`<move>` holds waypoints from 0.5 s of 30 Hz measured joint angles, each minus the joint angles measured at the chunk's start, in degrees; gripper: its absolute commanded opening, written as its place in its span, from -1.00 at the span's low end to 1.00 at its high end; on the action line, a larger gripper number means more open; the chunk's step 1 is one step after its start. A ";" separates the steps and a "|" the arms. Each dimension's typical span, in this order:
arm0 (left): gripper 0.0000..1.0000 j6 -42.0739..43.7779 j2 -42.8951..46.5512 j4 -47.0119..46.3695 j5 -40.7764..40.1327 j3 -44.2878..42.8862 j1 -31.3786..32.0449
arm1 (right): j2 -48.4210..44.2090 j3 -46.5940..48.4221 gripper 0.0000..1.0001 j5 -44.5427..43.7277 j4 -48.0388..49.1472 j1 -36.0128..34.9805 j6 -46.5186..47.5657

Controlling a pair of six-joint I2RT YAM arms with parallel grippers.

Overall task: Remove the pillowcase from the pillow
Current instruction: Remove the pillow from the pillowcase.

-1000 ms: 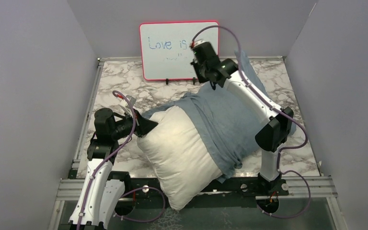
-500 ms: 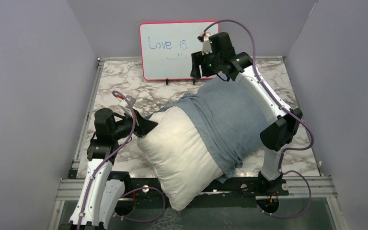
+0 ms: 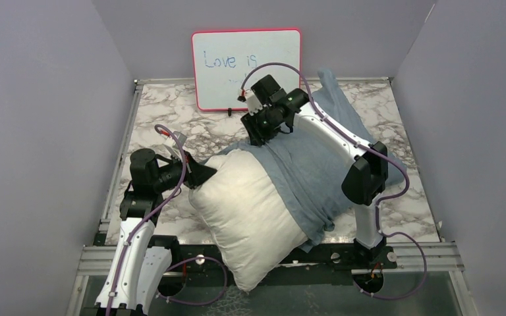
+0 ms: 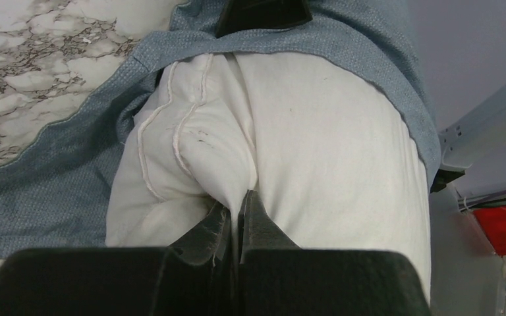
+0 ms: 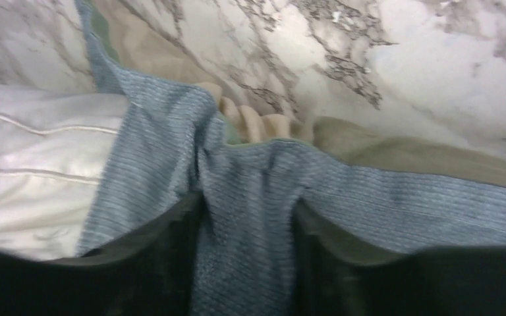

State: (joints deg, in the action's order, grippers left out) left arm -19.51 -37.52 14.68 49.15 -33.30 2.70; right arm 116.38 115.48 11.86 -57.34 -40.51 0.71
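The white pillow (image 3: 250,210) lies slantwise across the table's middle, its near corner past the front rail. The blue-grey pillowcase (image 3: 316,171) covers its far right half. My left gripper (image 3: 201,174) is shut on a pinch of the pillow's white fabric (image 4: 316,131) at the left corner (image 4: 240,197). My right gripper (image 3: 257,135) is down at the pillowcase's open edge. Its jaws stand open (image 5: 247,204) astride a ridge of blue cloth (image 5: 369,191). Beside that ridge show the pillow (image 5: 33,164) and the case's tan face (image 5: 382,155).
A red-framed whiteboard (image 3: 246,69) stands at the back of the marble table (image 3: 171,112). Grey walls close in on both sides. A tail of the pillowcase (image 3: 336,92) lies bunched towards the back right corner.
My right gripper has opened and swung from up near the whiteboard down and left onto the pillowcase's open edge. The cloth it had lifted has dropped. The left arm has not moved.
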 measured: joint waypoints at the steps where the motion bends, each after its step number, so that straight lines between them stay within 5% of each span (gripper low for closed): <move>1: -1.00 0.00 -0.04 0.04 0.00 0.00 -0.02 | -0.11 -0.09 -0.56 -1.25 -0.22 -0.11 0.20; 4: -1.00 0.00 -0.07 0.02 0.00 0.00 -0.02 | -0.81 -1.46 -0.98 -6.05 -0.22 0.00 0.42; 15: -1.00 -0.07 -0.15 -1.64 -0.09 0.00 -0.02 | -2.16 0.90 -0.99 -22.91 -0.87 3.43 -4.31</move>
State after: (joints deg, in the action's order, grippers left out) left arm -19.57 -37.67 13.04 49.06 -33.30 2.68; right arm 114.21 116.38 -11.05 -58.22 -37.08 -3.60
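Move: The right fingers, half open, straddle a fold of the pillowcase's open edge, its middle only about 1 cm right of them and 2 cm below. The white pillow's middle lies some 20 cm back from that hand and 5 cm below; its corner, held by the left hand, is about 9 cm back and 14 cm left. From the left hand the fold is roughly 9 cm ahead, 14 cm right and a little below. Rightward and forward, away from the held pillow corner, the right hand travels about 9 cm in all, first dipping slightly while its fingers shut on the pillowcase fold, then rising a little and faster as it drags the cloth. Its wrist swings some 20 degrees clockwise and the fingers tip up a bit. The left hand stays put, still pinching the pillow corner. ##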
